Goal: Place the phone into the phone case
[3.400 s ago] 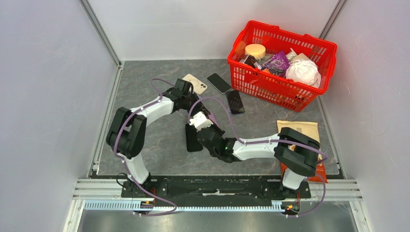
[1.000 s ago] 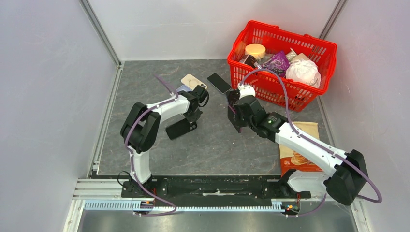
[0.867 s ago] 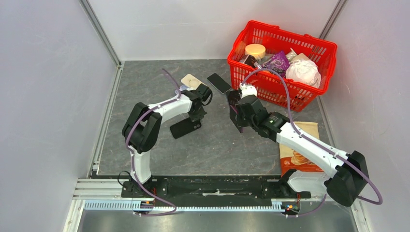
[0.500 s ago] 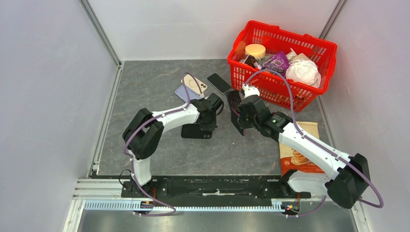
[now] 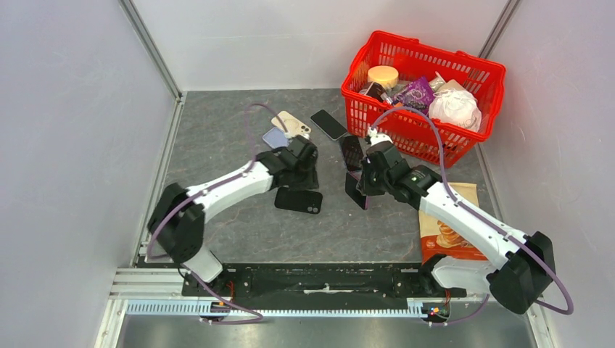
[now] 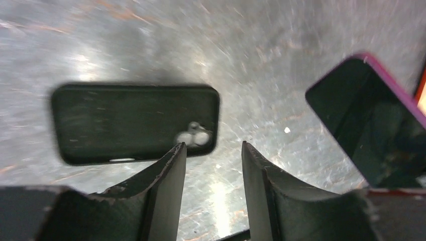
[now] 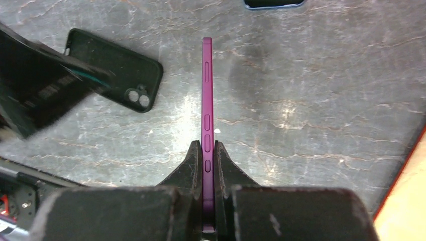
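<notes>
The black phone case (image 5: pixel 298 201) lies flat on the grey table, its camera cut-out to the right (image 6: pixel 135 123) (image 7: pixel 118 75). Just behind it hovers my left gripper (image 5: pixel 302 181) (image 6: pixel 213 145), open, with only bare table between its fingers; one fingertip overlaps the case's near edge in the left wrist view. A purple phone (image 5: pixel 356 192) (image 7: pixel 207 100) (image 6: pixel 371 120) stands on edge above the table, right of the case. My right gripper (image 5: pixel 366 183) (image 7: pixel 207 144) is shut on the phone's lower end, pads against its two flat faces.
A red basket (image 5: pixel 435 47) full of groceries stands at the back right. Behind the arms lie a beige phone (image 5: pixel 291 125), a bluish one (image 5: pixel 274 138) and two dark phones (image 5: pixel 328 124) (image 5: pixel 352 151). A snack packet (image 5: pixel 451 221) lies under the right arm.
My left gripper carried the case toward the table's middle, then opened and let it go; it now lies flat. My right gripper brought the phone well to the right and higher.
</notes>
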Motion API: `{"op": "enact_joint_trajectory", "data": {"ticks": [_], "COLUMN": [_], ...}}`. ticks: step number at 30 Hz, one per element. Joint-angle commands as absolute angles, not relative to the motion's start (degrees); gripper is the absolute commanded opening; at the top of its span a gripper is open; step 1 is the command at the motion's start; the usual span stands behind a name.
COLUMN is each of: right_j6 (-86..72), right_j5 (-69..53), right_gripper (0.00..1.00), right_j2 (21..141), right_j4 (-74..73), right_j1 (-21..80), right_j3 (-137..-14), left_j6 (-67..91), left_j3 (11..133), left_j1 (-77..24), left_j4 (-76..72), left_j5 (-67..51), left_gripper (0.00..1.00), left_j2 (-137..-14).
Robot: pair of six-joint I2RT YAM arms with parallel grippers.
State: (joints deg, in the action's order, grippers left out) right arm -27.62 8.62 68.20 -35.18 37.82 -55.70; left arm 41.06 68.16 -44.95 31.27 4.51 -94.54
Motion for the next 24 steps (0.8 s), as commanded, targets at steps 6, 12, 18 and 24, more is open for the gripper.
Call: {"op": "enact_joint_trajectory", "data": {"ticks": [6,12,18,24], "right_j6": [-33.72,-37.59,-39.83,-42.53], "right_j5": [-7.56,-13.11,-15.44,-19.22], "right_gripper": [0.0,0.0,0.0,0.0], "right_j2": [75.8,80.92,84.77,87.73], "right_j4": [-27.65,-21.61,-17.42,-12.99], "right_j1": [37.57,37.62,37.62,37.12], "right_j3": [-63.22,-64.08,-63.78,-62.5], "left_j6": [47.69,48.04,46.86,45.33], "left_j3": [53.3,52.56,51.45,51.42], "left_j1": [-24.42,-22.56,-22.74,-25.44], "left_j4": [25.35,24.34,21.15,19.62], "left_j5": [11.69,13.08,9.3,5.94], "left_gripper": [0.33,0.2,0.14,0.12], "left_j2": [-82.51,-87.11,-92.06,-94.59]}}
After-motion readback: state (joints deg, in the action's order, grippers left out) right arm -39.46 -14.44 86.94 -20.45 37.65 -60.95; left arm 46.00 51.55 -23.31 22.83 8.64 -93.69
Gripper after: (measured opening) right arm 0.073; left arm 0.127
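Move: The black phone case lies about 6 cm to the left hand's left, 1 cm ahead and 8 cm below. The lavender case is some 20 cm ahead and 11 cm left of this hand, at table height too. From the right hand, already holding the purple phone, the black case is roughly 18 cm left, 1 cm ahead and 14 cm below; the dark phone on the table is about 17 cm ahead, 2 cm left. Keeping its pinch on the purple phone, the right hand carries it some 11 cm left towards the black case, sinking slightly as the wrist rolls its left side up and tips down. The left hand clears the way: it sweeps about 16 cm left and a little forward, rising briefly, then drops down beside the case's far left corner, turning counter-clockwise about 30 degrees while its fingers nearly shut. ##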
